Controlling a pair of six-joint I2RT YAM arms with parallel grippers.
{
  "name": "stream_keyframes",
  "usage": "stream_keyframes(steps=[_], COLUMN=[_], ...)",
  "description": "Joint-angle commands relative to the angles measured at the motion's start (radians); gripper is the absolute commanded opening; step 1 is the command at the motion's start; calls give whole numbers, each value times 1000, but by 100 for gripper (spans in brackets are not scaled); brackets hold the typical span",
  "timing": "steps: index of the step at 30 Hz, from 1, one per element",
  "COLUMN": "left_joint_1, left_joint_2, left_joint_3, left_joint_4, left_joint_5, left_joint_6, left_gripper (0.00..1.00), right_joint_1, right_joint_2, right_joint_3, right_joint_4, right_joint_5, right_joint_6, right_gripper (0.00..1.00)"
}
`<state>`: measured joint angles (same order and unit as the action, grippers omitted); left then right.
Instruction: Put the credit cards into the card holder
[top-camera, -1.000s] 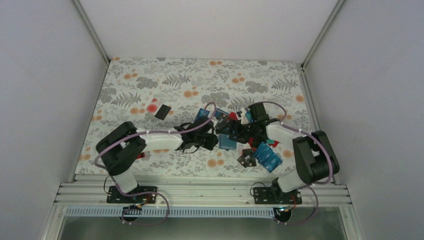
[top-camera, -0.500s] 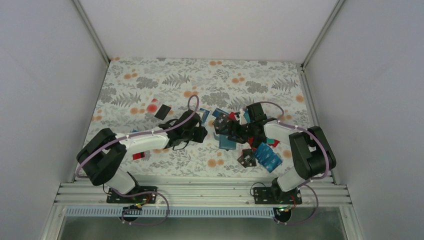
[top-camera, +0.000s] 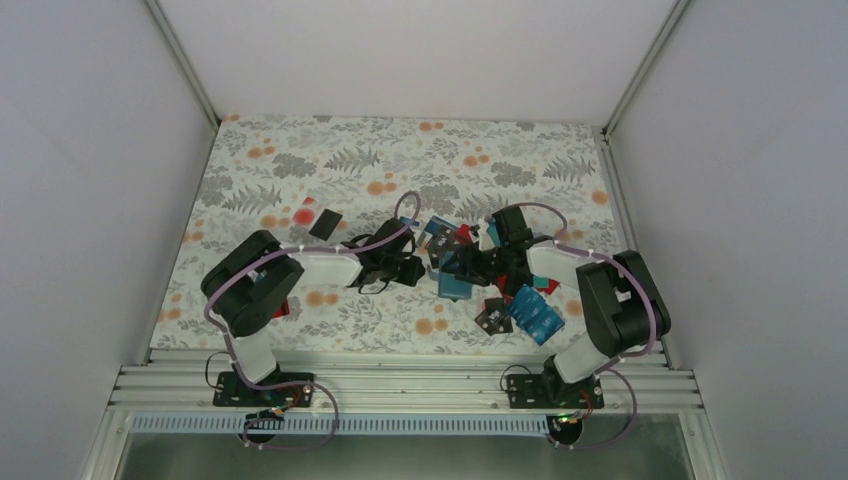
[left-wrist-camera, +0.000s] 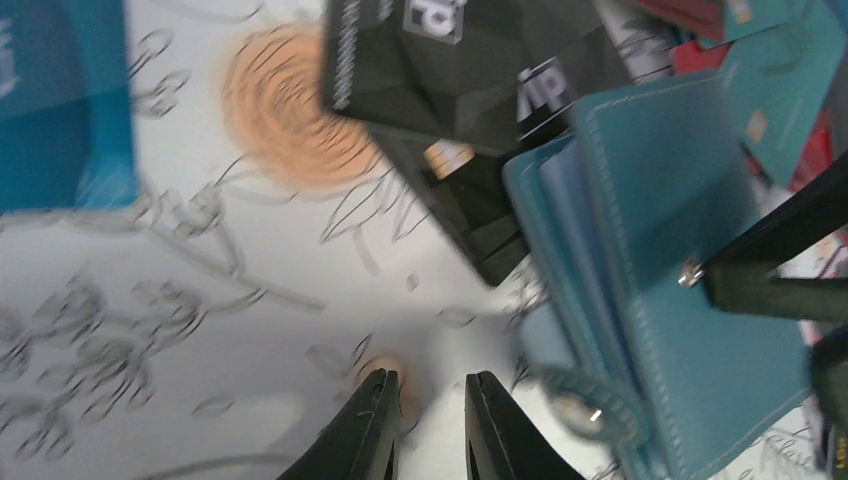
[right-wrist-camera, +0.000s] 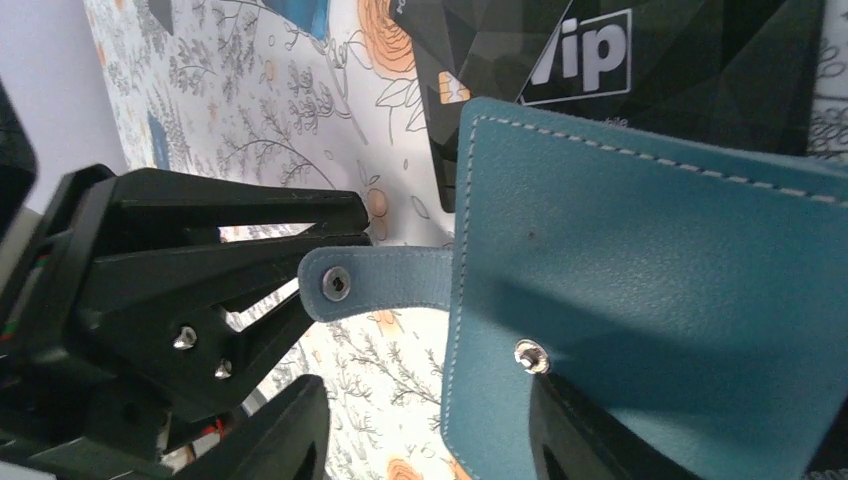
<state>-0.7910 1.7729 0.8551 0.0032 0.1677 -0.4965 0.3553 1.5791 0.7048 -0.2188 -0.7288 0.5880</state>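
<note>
The teal card holder (right-wrist-camera: 650, 280) lies flat, its snap strap (right-wrist-camera: 380, 280) sticking out to one side. My right gripper (right-wrist-camera: 440, 440) is open; one finger lies over the holder's face by the stud, the other off its edge. My left gripper (left-wrist-camera: 430, 400) stands just left of the strap, its jaws a narrow gap apart over bare cloth with nothing between them. A black VIP card (left-wrist-camera: 450, 70) lies partly under the holder. From above, the card holder (top-camera: 455, 287) sits between the left gripper (top-camera: 422, 270) and the right gripper (top-camera: 464, 268).
Loose cards lie around: a blue stack (top-camera: 535, 312) and a black card (top-camera: 492, 316) near the right arm, blue cards (top-camera: 437, 228) behind the holder, a black card (top-camera: 325, 222) and a red one (top-camera: 305, 212) at the left, and a red card (top-camera: 282, 310) under the left arm.
My left gripper drew back left from the holder, then came back beside its strap. The right gripper's jaws have narrowed around the holder's edge; that arm has barely shifted.
</note>
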Motion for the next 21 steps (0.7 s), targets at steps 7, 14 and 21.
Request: stream_keyframes(steps=[7,14,21], left_joint_1=[0,-15,-26], left_joint_2=[75,105,127], left_joint_3=[94,115,138], left_joint_4=[96,92,87], left_joint_5=[126,139,136], left_joint_6=[39,31,24], left_gripper=[18,17,17], right_joint_1=[6,5,5], right_joint_2=[27,40,45], right_joint_3=[30,37,37], right_joint_4=[-30,-18,-23], right_joint_5=[61,42,51], right_joint_6=[-97,-111,-113], right_gripper=[44,41,28])
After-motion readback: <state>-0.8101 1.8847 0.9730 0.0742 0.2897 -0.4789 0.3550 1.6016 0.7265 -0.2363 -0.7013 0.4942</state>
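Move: The card holder lies closed, its middle about 7 cm to the left gripper's right and 1 cm back, at roughly tip height; its strap end sticks out towards that gripper, some 2 cm to its right and level fore-and-aft. The black VIP cards lie about 5 cm ahead and 4 cm right of the left gripper. From the right gripper, the strap end is some 3 cm left, level fore-and-aft and about 1 cm lower. Bring the left gripper about 5 cm to the right, rising roughly a centimetre, its fingers still nearly shut, so the tips push the strap up and over the holder's left edge towards the stud. Meanwhile keep the right gripper over that edge, one fingertip resting by the stud, and draw its fingers partly closed around the strap. ##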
